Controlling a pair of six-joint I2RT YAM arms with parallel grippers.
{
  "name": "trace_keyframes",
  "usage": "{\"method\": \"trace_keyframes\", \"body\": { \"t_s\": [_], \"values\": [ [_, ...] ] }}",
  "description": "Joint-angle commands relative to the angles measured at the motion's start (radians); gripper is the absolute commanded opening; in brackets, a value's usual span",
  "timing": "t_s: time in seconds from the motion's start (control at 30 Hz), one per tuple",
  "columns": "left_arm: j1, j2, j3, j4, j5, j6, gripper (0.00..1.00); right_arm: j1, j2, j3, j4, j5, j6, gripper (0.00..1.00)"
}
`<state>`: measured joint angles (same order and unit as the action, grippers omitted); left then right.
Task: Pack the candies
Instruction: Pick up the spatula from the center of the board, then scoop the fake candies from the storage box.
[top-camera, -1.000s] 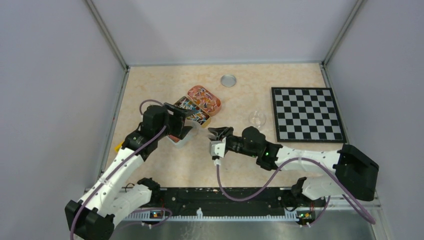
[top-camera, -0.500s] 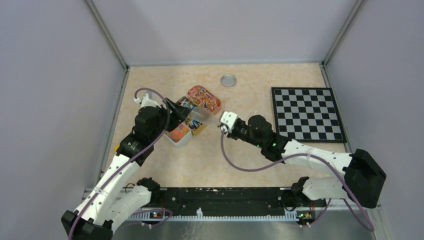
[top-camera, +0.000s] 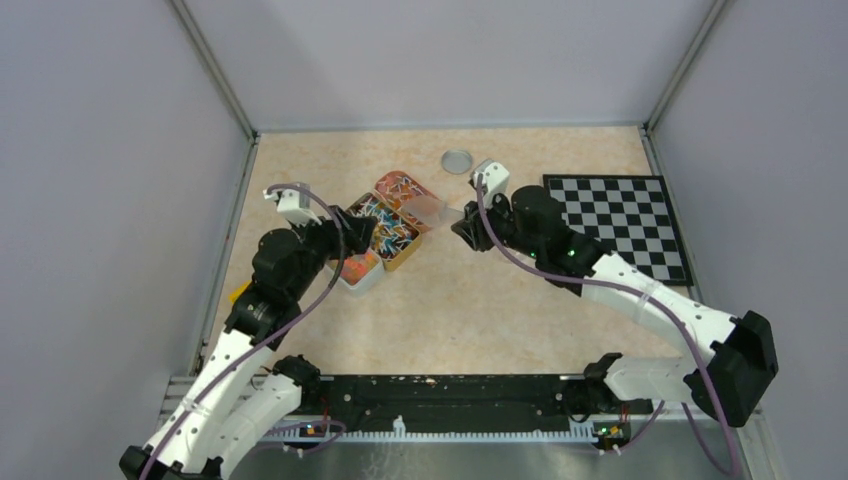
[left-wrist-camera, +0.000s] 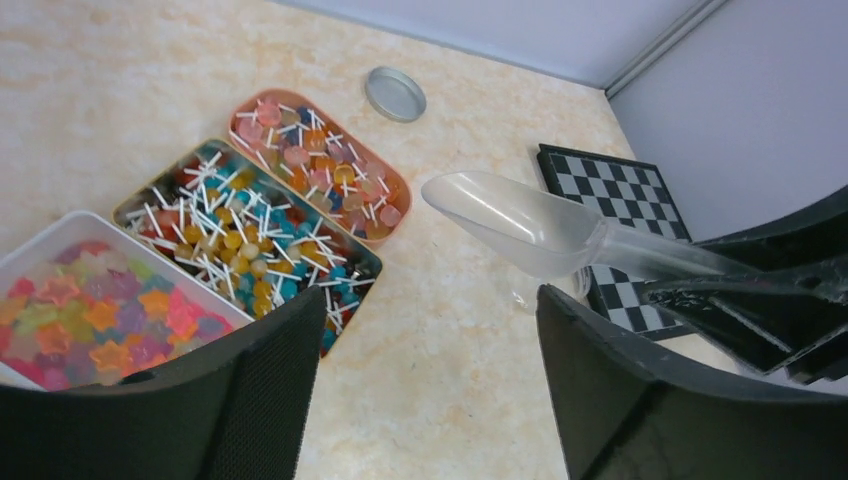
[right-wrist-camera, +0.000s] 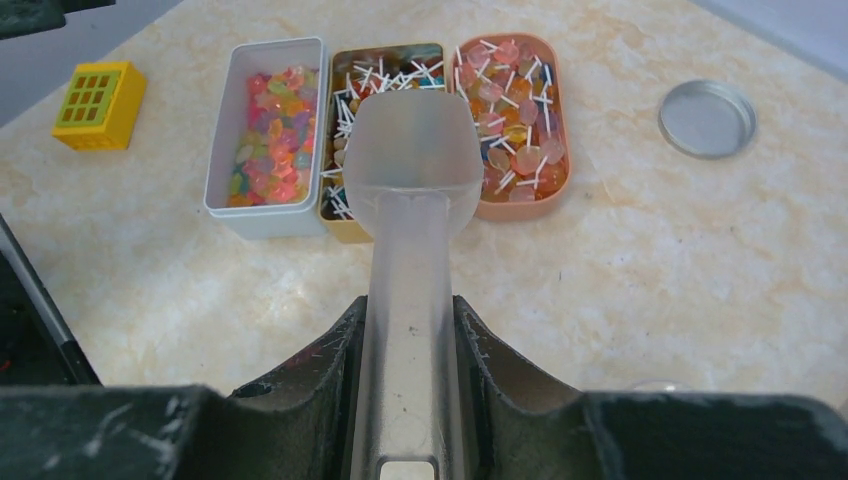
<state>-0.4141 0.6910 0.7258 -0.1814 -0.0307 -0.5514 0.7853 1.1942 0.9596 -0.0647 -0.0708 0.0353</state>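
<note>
The candies (top-camera: 357, 266), small pink, orange and yellow sweets, fill a white box (top-camera: 345, 282); they also show in the left wrist view (left-wrist-camera: 95, 310) and the right wrist view (right-wrist-camera: 270, 135). My right gripper (top-camera: 465, 228) is shut on the handle of a clear plastic scoop (top-camera: 432, 211). The scoop's bowl (right-wrist-camera: 412, 150) is empty and hangs above the near ends of the two tins. My left gripper (top-camera: 362, 232) is open and empty, high above the table by the tins and the white box.
A gold tin of blue and yellow lollipops (top-camera: 392, 232) and an orange tin of pink lollipops (top-camera: 405, 192) lie beside the white box. A round metal lid (top-camera: 457, 160) lies at the back. A chessboard (top-camera: 615, 228) is on the right. A yellow block (right-wrist-camera: 98, 104) sits left.
My right arm has swung from the table's middle up, to the back and to the right, carrying the scoop. My left gripper has risen a little and drawn back to the left.
</note>
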Motion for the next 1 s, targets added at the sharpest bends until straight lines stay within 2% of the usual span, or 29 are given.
{"method": "trace_keyframes", "body": {
  "t_s": [0.0,0.03,0.1,0.23,0.37,0.47,0.6,0.67,0.73,0.87,0.97],
  "values": [
    [-0.002,-0.017,-0.028,0.108,0.026,0.097,0.92,-0.01,-0.012,0.089,-0.116,0.042,0.142,0.0],
    [-0.002,-0.007,-0.027,0.101,0.026,0.105,0.98,-0.01,-0.008,0.104,-0.136,0.052,0.154,0.0],
    [0.0,0.018,-0.027,0.109,0.08,0.141,0.99,-0.01,0.012,0.143,-0.186,0.038,0.158,0.0],
    [-0.001,0.057,-0.009,0.133,0.229,0.164,0.99,-0.009,0.036,0.205,-0.261,-0.085,0.144,0.0],
    [-0.001,0.061,-0.001,0.165,0.288,0.184,0.91,-0.01,0.031,0.195,-0.257,-0.168,0.137,0.0],
    [-0.002,0.059,-0.003,0.167,0.266,0.164,0.85,-0.019,0.031,0.191,-0.264,-0.181,0.141,0.0],
    [-0.002,0.077,0.014,0.124,0.246,0.078,0.84,-0.026,0.025,0.186,-0.246,-0.222,0.172,0.0],
    [-0.002,0.104,0.043,0.075,0.223,0.07,0.89,-0.026,0.022,0.186,-0.239,-0.195,0.182,0.0],
    [-0.001,0.136,0.082,0.012,0.139,0.076,0.98,-0.025,0.03,0.195,-0.242,-0.163,0.183,0.0],
    [0.019,0.196,0.116,-0.046,-0.076,0.072,0.99,-0.025,0.071,0.255,-0.28,-0.121,0.183,0.0],
    [0.117,0.263,0.158,-0.069,-0.104,0.039,0.99,-0.025,0.1,0.291,-0.29,-0.099,0.178,0.0]
  ]
}}
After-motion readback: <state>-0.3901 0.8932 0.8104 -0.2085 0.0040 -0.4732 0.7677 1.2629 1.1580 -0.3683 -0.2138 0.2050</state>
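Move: The left hand, open and empty, seems bound for the gold candy box, about 20 cm ahead, 2 to its right and 23 below. From that hand, the white box lies 10 cm ahead and 6 left, the pink box 31 ahead and 8 right, and the held spatula's bowl 11 ahead, 12 right and 5 lower. From the right hand, the gold box is 15 cm ahead, 18 left and 21 down. Still pinching the spatula by its handle, the right hand draws it back some 3.5 cm, tilting the wrist about 15 degrees so the bowl dips, then eases forward slightly. The opening left hand first swings about 4 cm right, turning clockwise, then turns back and reaches forward, left and a little down towards the gold box, touching nothing. ##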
